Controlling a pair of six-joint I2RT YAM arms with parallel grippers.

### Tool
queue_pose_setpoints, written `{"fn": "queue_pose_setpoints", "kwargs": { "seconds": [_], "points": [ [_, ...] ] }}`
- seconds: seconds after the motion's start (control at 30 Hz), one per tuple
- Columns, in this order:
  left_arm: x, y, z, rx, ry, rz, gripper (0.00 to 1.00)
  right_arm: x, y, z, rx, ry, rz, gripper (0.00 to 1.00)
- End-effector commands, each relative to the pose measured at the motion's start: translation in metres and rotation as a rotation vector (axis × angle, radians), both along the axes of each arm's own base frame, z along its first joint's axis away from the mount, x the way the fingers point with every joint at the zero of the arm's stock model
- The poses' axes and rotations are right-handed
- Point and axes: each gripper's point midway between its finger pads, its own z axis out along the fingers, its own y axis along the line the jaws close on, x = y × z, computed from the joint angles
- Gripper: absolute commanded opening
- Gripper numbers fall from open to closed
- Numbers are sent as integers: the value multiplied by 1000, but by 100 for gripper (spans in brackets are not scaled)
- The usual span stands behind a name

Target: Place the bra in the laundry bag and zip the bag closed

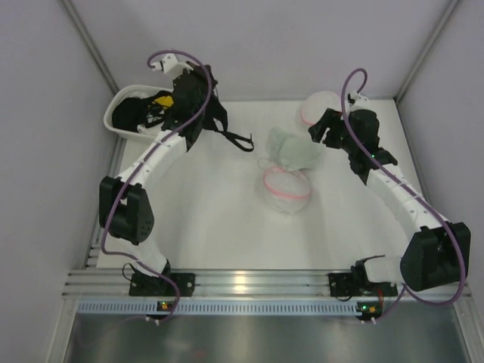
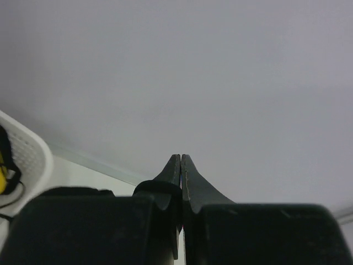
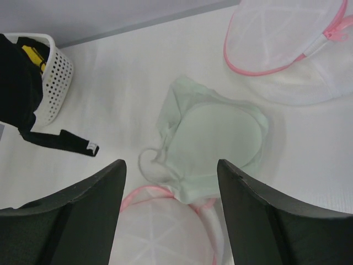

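Observation:
The bra [image 1: 295, 150] [image 3: 218, 138], pale and soft, lies crumpled mid-table, its lower edge resting over the pink rim of a round mesh laundry bag [image 1: 286, 190] [image 3: 160, 232]. My right gripper [image 1: 319, 128] [image 3: 171, 165] hovers open above the bra, with nothing between its fingers. A second mesh laundry bag [image 1: 321, 106] [image 3: 287, 44] with a pink zipper lies at the back right. My left gripper [image 1: 203, 79] [image 2: 181, 157] is raised beside the basket with jaws shut, and a black garment [image 1: 215, 121] [image 3: 19, 83] hangs from it, one strap trailing onto the table.
A white plastic basket [image 1: 115, 113] [image 3: 58, 77] [image 2: 30, 149] at the back left holds a black tangle with yellow bits. Grey walls close in the back and both sides of the table.

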Motion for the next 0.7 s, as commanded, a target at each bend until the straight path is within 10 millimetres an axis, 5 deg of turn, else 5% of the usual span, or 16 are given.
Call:
{"fn": "queue_pose_setpoints", "kwargs": {
  "seconds": [0.0, 0.13, 0.3, 0.57, 0.67],
  "points": [
    [11, 55, 21, 140, -30, 190, 0, -1, -6, 30, 22, -81, -13, 68],
    [18, 75, 35, 194, -28, 268, 0, -2, -7, 32, 27, -92, -17, 68],
    [37, 128, 50, 201, -46, 386, 0, -1, -4, 29, 37, -80, -5, 68],
    [34, 168, 146, 256, -209, 526, 0, 9, 1, 28, 49, -76, 1, 68],
    [40, 186, 163, 271, -226, 564, 0, 12, 4, 25, 59, -69, 13, 68]
  ]
}}
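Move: The left hand, high over the table with a black garment hanging from its fingers, has the white basket about 21 cm to its left, 8 cm farther out and some 33 cm below. The green bra lies about 25 cm to its right, 3 cm back and 37 cm down; the pink-rimmed laundry bag roughly 22 cm right and 16 cm back. From the right hand the basket is some 54 cm left, 21 cm ahead and 18 cm lower. Leftwards by about 17 cm, at first nearly level and then climbing some 12 cm, with a slight reach forward, the left hand carries the black garment away from the green bra and up over the basket's right part. The wrist swings counter-clockwise by nearly 30 degrees; the shut fingers keep their pinch on the garment. ##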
